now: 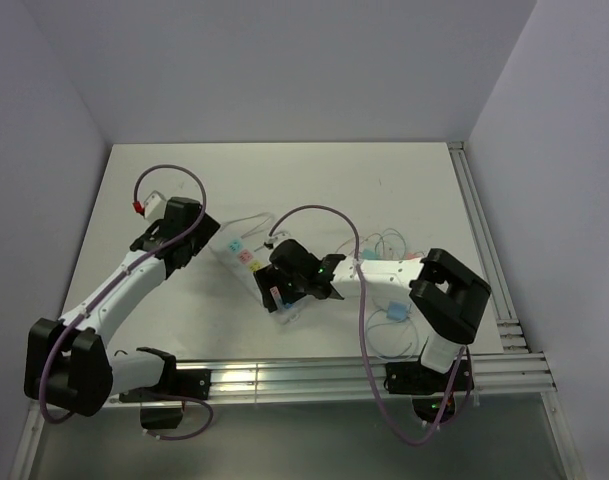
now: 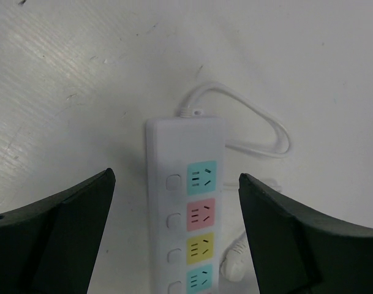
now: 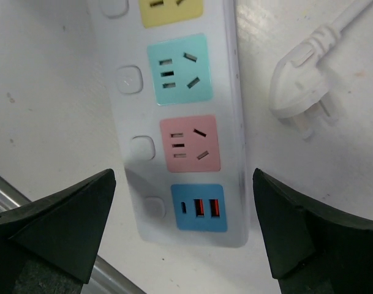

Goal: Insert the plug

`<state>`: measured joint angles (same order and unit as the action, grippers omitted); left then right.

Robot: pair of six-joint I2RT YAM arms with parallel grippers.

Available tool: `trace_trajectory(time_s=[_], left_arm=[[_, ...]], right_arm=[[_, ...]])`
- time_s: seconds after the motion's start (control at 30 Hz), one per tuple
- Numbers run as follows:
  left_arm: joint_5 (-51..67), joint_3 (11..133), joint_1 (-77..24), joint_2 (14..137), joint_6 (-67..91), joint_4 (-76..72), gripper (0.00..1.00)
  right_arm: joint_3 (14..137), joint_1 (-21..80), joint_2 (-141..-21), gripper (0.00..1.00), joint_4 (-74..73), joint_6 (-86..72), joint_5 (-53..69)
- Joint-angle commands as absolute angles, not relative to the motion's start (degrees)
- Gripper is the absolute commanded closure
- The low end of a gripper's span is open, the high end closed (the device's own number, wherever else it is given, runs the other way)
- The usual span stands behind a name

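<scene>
A white power strip (image 1: 242,255) with coloured sockets lies diagonally on the table. My left gripper (image 1: 199,245) hovers over its cable end, open, with a finger on each side of the strip (image 2: 168,147) and nothing between them. My right gripper (image 1: 284,285) is over the other end, also open. Its fingers straddle the blue USB panel (image 3: 198,207) and the pink socket (image 3: 189,143) without touching them. The white plug (image 3: 296,92) lies loose on the table just right of the strip, prongs toward the near edge. Its tip (image 2: 235,260) also shows in the left wrist view.
The strip's white cable (image 2: 259,116) loops away from its far end. Thin wires with coloured tags (image 1: 394,245) lie under the right arm. A metal rail (image 1: 364,375) runs along the near table edge, close to the strip's USB end (image 3: 2,196).
</scene>
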<state>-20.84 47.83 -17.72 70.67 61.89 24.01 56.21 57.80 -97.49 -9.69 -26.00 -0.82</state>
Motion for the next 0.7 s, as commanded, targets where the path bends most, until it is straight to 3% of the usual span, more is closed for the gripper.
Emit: trace_trajectory(time_s=[0.0,0.23,0.47,0.57,0.67], left_arm=[[-21.01,47.73,-17.75,67.24,59.33,20.83,0.12],[-20.04,47.99,-17.75,65.57,58.27,20.83,0.12],[-17.14,47.46,-17.93,63.11,56.08,17.85,0.12],[-14.68,46.58,-18.28,61.88,54.93,15.83,0.14],[-12.48,45.88,-18.81,61.09,53.88,13.10,0.16]], right_arm=[[60.81,56.69,-93.34,0.00,-13.17,-25.76,-2.72],[63.20,52.92,-87.03,0.00,-19.24,-27.50,-8.59],[55.65,35.88,-76.48,0.11,-22.85,-33.22,-11.95],[48.98,29.39,-70.59,0.19,-21.80,-35.15,-12.66],[43.97,22.45,-65.67,0.47,-20.92,-37.60,-10.90]])
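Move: The teal plug lies about 23 cm to the right of the right hand and some 11 cm farther out, roughly 3 cm lower. The orange plug is 11 cm beyond it to the right, about level forward, and the blue plug 29 cm right of the hand and 3 cm nearer the base. The power strip's middle is 5 cm left and 6 cm ahead. From the left hand the teal plug is about 38 cm right, 2 cm back and 12 cm below. The right hand, wide open over the USB end of the power strip, first rises off it, then swings about 20 cm to the right and 10 cm forward at a growing pace towards the teal plug, reaching some 10 cm higher before it starts to sink, while the wrist turns about 40 degrees clockwise and the fingers close to a little over half open on nothing. The left hand, still open and empty, lifts about 5 cm away from the strip's cable end, drifting slightly right late on as its fingertips tip up. ##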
